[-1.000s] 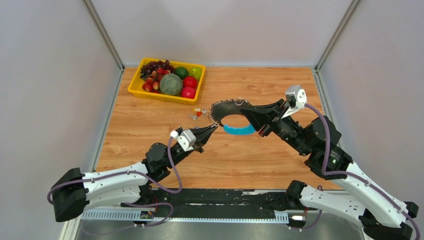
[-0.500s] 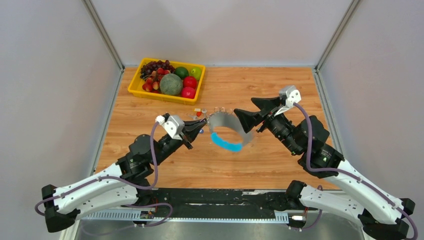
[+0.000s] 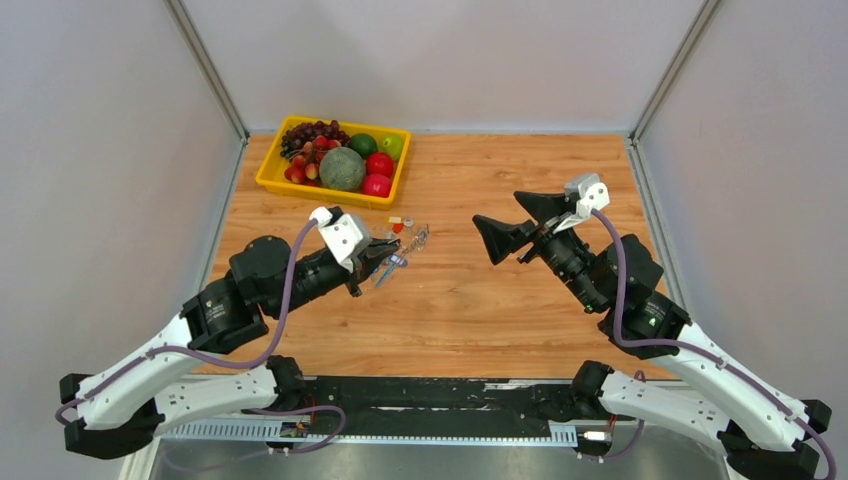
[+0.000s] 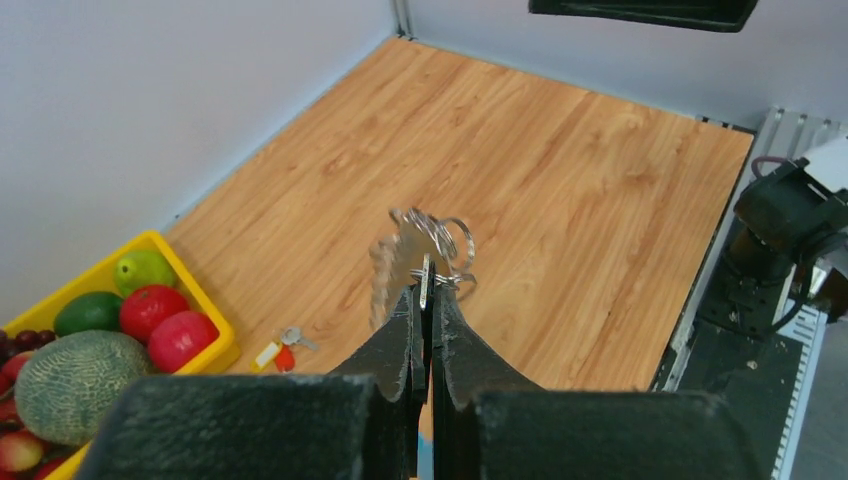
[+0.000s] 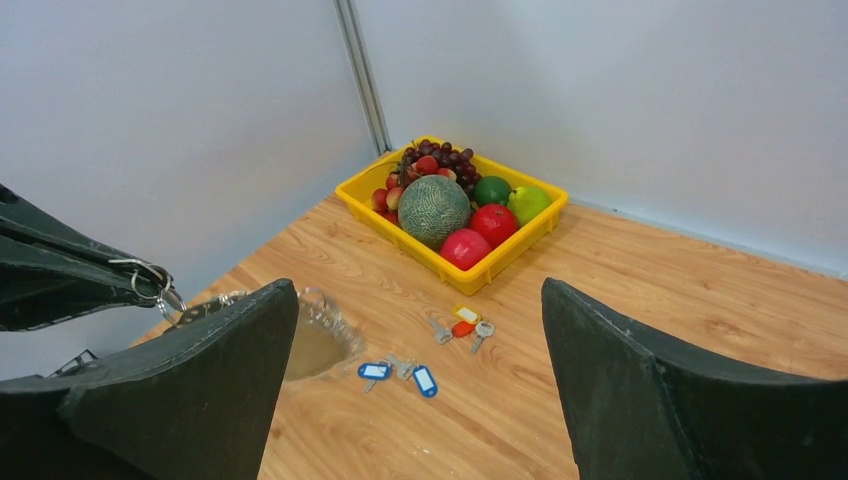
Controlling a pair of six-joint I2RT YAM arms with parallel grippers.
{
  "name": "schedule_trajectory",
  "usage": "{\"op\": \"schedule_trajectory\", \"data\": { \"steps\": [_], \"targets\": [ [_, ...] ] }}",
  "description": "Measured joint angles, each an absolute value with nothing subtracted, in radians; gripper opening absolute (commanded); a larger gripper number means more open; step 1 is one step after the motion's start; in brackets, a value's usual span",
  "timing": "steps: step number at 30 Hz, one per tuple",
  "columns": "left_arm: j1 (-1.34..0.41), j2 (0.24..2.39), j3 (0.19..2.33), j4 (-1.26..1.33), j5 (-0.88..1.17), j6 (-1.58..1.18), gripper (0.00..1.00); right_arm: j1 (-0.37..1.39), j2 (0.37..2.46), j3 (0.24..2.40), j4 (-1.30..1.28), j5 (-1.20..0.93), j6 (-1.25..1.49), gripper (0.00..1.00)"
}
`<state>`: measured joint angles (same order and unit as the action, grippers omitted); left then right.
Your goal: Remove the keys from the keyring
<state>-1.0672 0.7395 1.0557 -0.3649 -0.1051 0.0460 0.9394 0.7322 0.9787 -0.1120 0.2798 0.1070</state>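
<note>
My left gripper (image 3: pixel 388 260) (image 4: pixel 425 292) is shut on a thin silvery ring with small split rings at its tip (image 4: pixel 440 240). The keyring (image 4: pixel 384 265) (image 5: pixel 320 338) hangs from that ring as a motion-blurred silvery hoop well above the table; in the top view it shows only as a silvery streak (image 3: pixel 415 240). Its blue arc is not clearly visible. My right gripper (image 3: pixel 497 212) (image 5: pixel 418 290) is open and empty, well right of the hoop. Loose keys lie on the table: two with blue tags (image 5: pixel 400 375), others with yellow and red tags (image 5: pixel 465 320) (image 3: pixel 398 225) (image 4: pixel 280 352).
A yellow fruit tray (image 3: pixel 268 182) (image 5: pixel 440 265) with a melon, grapes, apples and limes stands at the back left, just behind the loose keys. Grey walls close the table on three sides. Bare wood lies between the two grippers and to the right.
My right gripper has opened and let go of the keyring, then drawn back to the right. The left gripper stayed shut and pulled the hoop left and back toward the loose keys.
</note>
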Motion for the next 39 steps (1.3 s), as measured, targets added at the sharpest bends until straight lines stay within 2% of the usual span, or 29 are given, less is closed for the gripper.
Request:
{"op": "schedule_trajectory", "data": {
  "steps": [6, 12, 17, 20, 29, 39],
  "targets": [
    [-1.067, 0.83, 1.216, -0.538, -0.072, 0.178, 0.0, 0.939, 0.731, 0.965, -0.106, 0.279, 0.096, 0.95],
    [-1.066, 0.923, 1.246, -0.579, -0.11, 0.377, 0.0, 0.939, 0.73, 0.962, -0.105, 0.279, 0.094, 0.95],
    [-1.0, 1.015, 1.259, -0.583, -0.11, 0.575, 0.0, 0.939, 0.73, 0.962, -0.105, 0.27, 0.086, 0.95],
    [-0.961, 1.013, 1.218, -0.529, -0.11, 0.643, 0.0, 0.939, 0.729, 0.953, -0.086, 0.253, 0.075, 0.96],
    [-0.953, 0.87, 0.869, -0.284, -0.043, 0.755, 0.0, 0.939, 0.752, 0.892, -0.034, 0.231, 0.031, 0.92],
    [-0.934, 0.855, 0.759, -0.086, 0.026, 0.747, 0.0, 0.939, 0.801, 0.886, 0.006, 0.237, -0.018, 0.91]
  ]
}}
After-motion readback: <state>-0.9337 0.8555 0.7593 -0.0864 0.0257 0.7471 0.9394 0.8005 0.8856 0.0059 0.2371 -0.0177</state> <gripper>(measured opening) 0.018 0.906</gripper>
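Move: Pinched in the left fingertips by its small rings, the keyring has its middle about 12 cm left of the right hand, 4 cm back and 6 cm lower. From the left hand, the open right fingers are some 13 cm to the right, 5 cm ahead and about 2 cm higher. On the table, roughly 36 cm below the left hand, lie the blue-tagged keys, 20 cm ahead and 5 cm left, and the red-tagged keys, 29 cm ahead and 2 cm left. Keeping its pinch on the small rings, the left hand carries the keyring forward about 6 cm, dipping a little and rolling the wrist some 35 to 40 degrees clockwise as seen from behind the hand, then sinks nearly straight down to end about 10 cm lower. The right hand first waits wide open, then, still open and touching nothing, eases down and to its left towards the left hand, with a little forward, narrowing the sideways gap between the hands. ##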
